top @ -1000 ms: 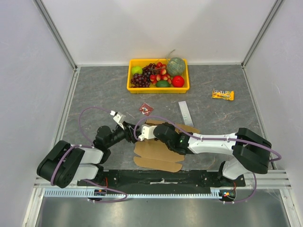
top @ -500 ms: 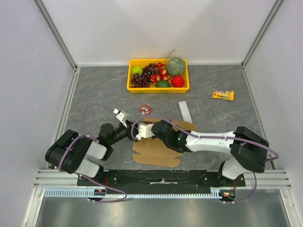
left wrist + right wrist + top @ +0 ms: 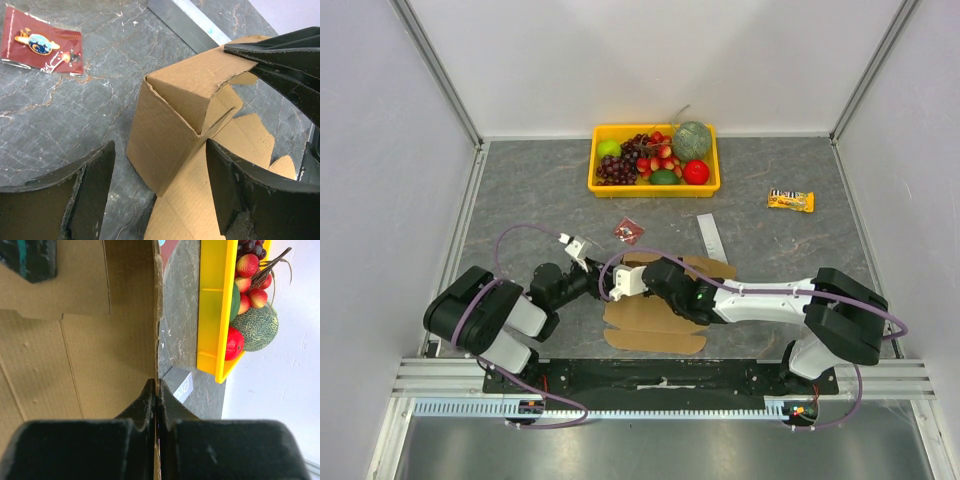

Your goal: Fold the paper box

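The paper box [image 3: 655, 318] is brown cardboard lying between the two arms, part flat and part folded up. In the left wrist view a raised wall and corner of the paper box [image 3: 170, 125] stand on the flat sheet. My left gripper [image 3: 160, 187] is open just in front of that corner, one finger [image 3: 92, 185] over the table and the other over the sheet, touching nothing. My right gripper [image 3: 156, 390] is shut on the top edge of an upright cardboard wall [image 3: 125, 315]; its black fingers [image 3: 280, 55] show at the upper right of the left wrist view.
A yellow tray [image 3: 603, 186] of fruit stands at the back. A red packet [image 3: 629, 231] and a grey metal strip [image 3: 710, 238] lie just beyond the box. A yellow snack bar [image 3: 790, 200] lies to the right. White walls close the sides.
My left gripper has opened wider and has come down a little. The flat flaps shifted slightly. The right gripper kept its pinch on the wall.
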### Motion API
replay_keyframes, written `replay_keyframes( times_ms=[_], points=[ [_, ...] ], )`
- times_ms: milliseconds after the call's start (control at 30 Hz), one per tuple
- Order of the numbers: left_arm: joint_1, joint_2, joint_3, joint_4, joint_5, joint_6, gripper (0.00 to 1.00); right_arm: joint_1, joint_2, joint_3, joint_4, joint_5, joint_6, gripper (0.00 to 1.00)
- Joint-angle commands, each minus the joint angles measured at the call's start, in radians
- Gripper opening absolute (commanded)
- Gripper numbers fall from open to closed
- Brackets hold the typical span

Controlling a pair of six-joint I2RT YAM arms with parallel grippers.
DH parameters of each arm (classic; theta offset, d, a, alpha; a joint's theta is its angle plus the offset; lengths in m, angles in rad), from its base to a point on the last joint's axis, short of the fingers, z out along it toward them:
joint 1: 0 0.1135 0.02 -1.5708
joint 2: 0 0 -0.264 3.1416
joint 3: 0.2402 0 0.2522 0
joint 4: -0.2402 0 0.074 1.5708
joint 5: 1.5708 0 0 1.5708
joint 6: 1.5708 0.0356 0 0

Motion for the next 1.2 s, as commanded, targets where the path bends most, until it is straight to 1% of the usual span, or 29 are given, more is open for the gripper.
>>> replay_keyframes(
  times_ms=[0, 233, 400, 467, 533, 600, 733, 867, 1000, 1167],
  points=[
    [-0.009, 0.019, -0.015, 0.163, -0.033, 0.04, 0.79, 0.013, -0.042, -0.037, 0.069, 0.011, -0.027, 0.03],
    [-0.035, 0.025, -0.015, 0.174, -0.053, 0.038, 0.79, 0.036, -0.066, -0.07, 0.1, 0.031, -0.029, 0.1],
    [-0.067, 0.014, -0.019, 0.174, -0.09, 0.038, 0.79, 0.05, -0.079, -0.083, 0.092, 0.03, -0.017, 0.19],
    [-0.083, 0.007, -0.018, 0.165, -0.114, 0.04, 0.79, 0.055, -0.083, -0.083, 0.089, 0.03, -0.008, 0.26],
    [-0.099, -0.007, -0.016, 0.145, -0.143, 0.048, 0.8, 0.058, -0.089, -0.084, 0.082, 0.03, 0.0, 0.3],
    [-0.113, -0.03, -0.018, 0.128, -0.186, 0.054, 0.8, 0.063, -0.099, -0.087, 0.077, 0.028, 0.009, 0.32],
    [-0.129, -0.064, -0.027, 0.096, -0.234, 0.063, 0.8, 0.066, -0.125, -0.096, 0.075, 0.022, 0.025, 0.39],
    [-0.133, -0.071, -0.021, 0.08, -0.243, 0.069, 0.8, 0.069, -0.135, -0.107, 0.074, 0.007, 0.042, 0.4],
    [-0.144, -0.05, -0.013, 0.085, -0.24, 0.071, 0.79, 0.069, -0.137, -0.109, 0.06, -0.016, 0.066, 0.39],
    [-0.147, -0.027, -0.012, 0.099, -0.24, 0.071, 0.79, 0.069, -0.137, -0.109, 0.037, -0.039, 0.086, 0.33]
  ],
)
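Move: The paper box's top-panel edge is pinched between the right fingertips. From there the box's left end panel stands some 10 cm left, level in reach and about 3 cm lower; the long white box lies roughly 5 cm ahead and 12 cm right, about 8 cm below. The left hand's open fingers straddle that end panel, about 1 cm ahead and 2 cm right, 1 cm lower; the red packet lies about 10 cm ahead and 4 cm right, 5 cm down. The right fingers loosen their pinch on the top-panel edge, opening to over a third while the hand draws back about 2.5 cm, dips slightly and then rises; the edge still lies between them. The left hand, fingers staying wide open around the left end corner, sinks back and to the right by about 1 cm, then rises and comes forward again, its near-side finger still against the cardboard. ##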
